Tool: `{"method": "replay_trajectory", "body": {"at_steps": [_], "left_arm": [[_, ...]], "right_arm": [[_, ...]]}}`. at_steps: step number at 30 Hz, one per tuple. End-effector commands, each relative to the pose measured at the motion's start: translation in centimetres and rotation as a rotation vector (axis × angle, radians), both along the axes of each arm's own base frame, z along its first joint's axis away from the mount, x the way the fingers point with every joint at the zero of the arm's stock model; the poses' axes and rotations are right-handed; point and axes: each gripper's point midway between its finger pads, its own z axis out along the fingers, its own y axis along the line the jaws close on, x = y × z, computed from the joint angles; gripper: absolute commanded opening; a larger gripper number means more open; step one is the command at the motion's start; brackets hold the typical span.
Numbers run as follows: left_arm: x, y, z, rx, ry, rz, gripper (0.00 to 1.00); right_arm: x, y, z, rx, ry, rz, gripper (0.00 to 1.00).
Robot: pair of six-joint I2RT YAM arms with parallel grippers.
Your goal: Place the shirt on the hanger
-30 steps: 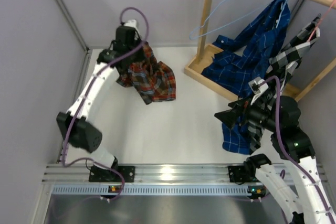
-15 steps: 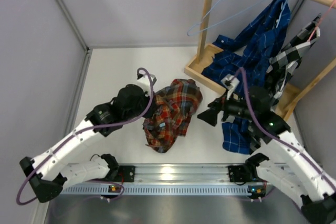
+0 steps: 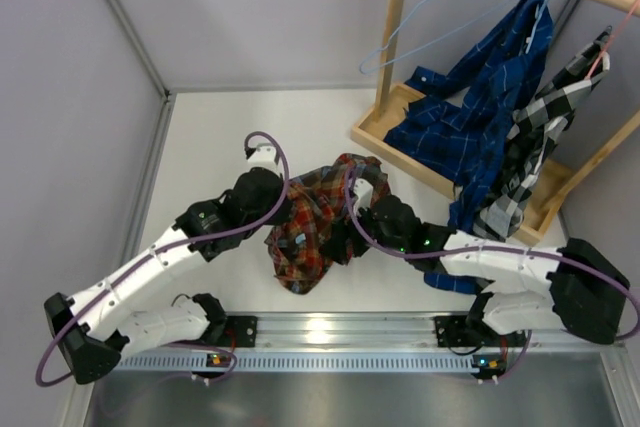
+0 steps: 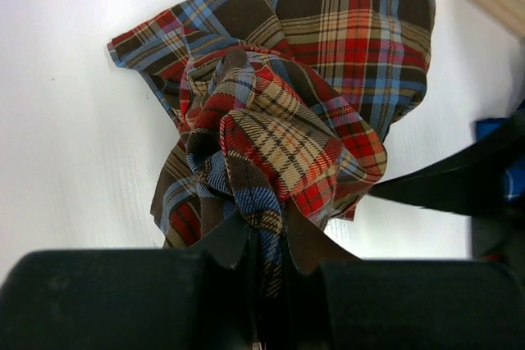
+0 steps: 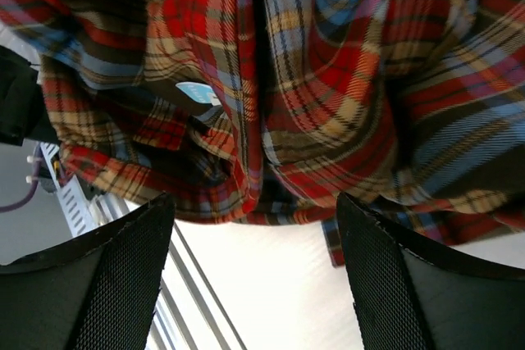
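Note:
The plaid shirt hangs bunched over the middle of the white table. My left gripper is at its left side. In the left wrist view this gripper is shut on a folded edge of the shirt, and the rest drapes away from it. My right gripper reaches in low from the right. In its wrist view it is open, with the shirt's lower hem hanging just at the fingertips and nothing pinched. The light-blue hanger hangs on the wooden rod at the back right.
A wooden rack with a base frame stands at the back right. It carries a dark blue check shirt and a black-and-white shirt. Grey walls close the left and back sides. A metal rail runs along the near edge.
My left arm has carried the shirt from the far left corner toward the near middle. My right arm has swung left and down from the rack to the shirt.

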Motion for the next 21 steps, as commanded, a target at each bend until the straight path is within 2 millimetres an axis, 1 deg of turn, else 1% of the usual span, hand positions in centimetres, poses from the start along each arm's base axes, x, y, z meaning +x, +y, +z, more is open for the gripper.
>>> {"method": "replay_trajectory", "body": {"at_steps": [1,2,4,5,7,8,9,11,12,14,15,16,18,20,21], "left_arm": [[0.5,0.4,2.7,-0.09,-0.077,0.063,0.0],[0.6,0.6,2.8,-0.094,-0.083,0.075,0.0],[0.4,0.9,2.9,-0.11,-0.088,0.089,0.0],[0.3,1.1,3.3,-0.127,-0.101,0.092,0.0],[0.2,1.0,3.5,-0.161,-0.121,0.089,0.0],[-0.1,1.3,4.1,-0.188,-0.141,0.089,0.0],[-0.1,1.3,4.3,-0.202,-0.154,0.09,0.0],[-0.1,1.4,4.5,-0.229,-0.174,0.092,0.0],[-0.2,1.6,4.8,-0.239,-0.187,0.099,0.0],[-0.1,1.9,4.9,-0.245,-0.195,0.116,0.0],[-0.1,2.2,5.1,-0.25,-0.205,0.131,0.0],[-0.1,2.3,5.1,-0.255,-0.208,0.139,0.0],[0.0,2.6,5.3,-0.263,-0.219,0.151,0.0],[-0.1,2.8,5.6,-0.28,-0.233,0.158,0.0],[-0.1,2.9,5.7,-0.284,-0.236,0.162,0.0]], "right_arm": [[1.0,4.1,2.9,0.156,-0.045,-0.027,0.74],[0.8,4.7,2.9,0.172,-0.038,-0.024,0.73],[0.9,5.0,1.4,0.17,0.001,-0.057,0.72],[0.7,5.6,1.9,0.209,-0.004,-0.055,0.72],[0.6,5.8,0.8,0.208,0.018,-0.072,0.72],[0.3,6.0,0.6,0.205,0.019,-0.068,0.72],[0.1,6.4,0.7,0.217,0.017,-0.061,0.71],[-0.3,7.1,0.4,0.221,0.036,-0.037,0.69],[-0.5,7.6,0.9,0.248,0.041,-0.023,0.63],[-1.1,8.1,0.8,0.254,0.057,-0.001,0.58],[-1.1,8.4,1.1,0.26,0.06,0.0,0.53],[-1.4,8.5,1.0,0.256,0.066,0.008,0.51],[-1.6,8.6,0.9,0.252,0.064,0.012,0.5],[-1.3,8.4,0.3,0.232,0.064,-0.008,0.51],[-1.2,8.3,0.0,0.224,0.064,-0.012,0.55]]}}
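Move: The left gripper already holds the shirt bunched in its fingers. The shirt's loose hanging edge lies about 7 cm to the right gripper's left, 1 cm back and 3 cm below it; from the left gripper that edge is roughly 6 cm back, 5 cm right and 10 cm down. The shirt's spread part lies some 20 cm ahead of the right gripper, 4 cm to its right and 12 cm below, and the rack's near-left corner about 32 cm ahead, 9 cm right, equally low. Reach the right gripper about 6 cm left, sinking some 3 cm early on, to bring its open fingers around the shirt's hanging edge, and narrow them to roughly half open without shutting. Meanwhile keep the left gripper's pinch on the shirt and draw it up and left, some 4 cm in all, tilting its fingers a little upwards. ##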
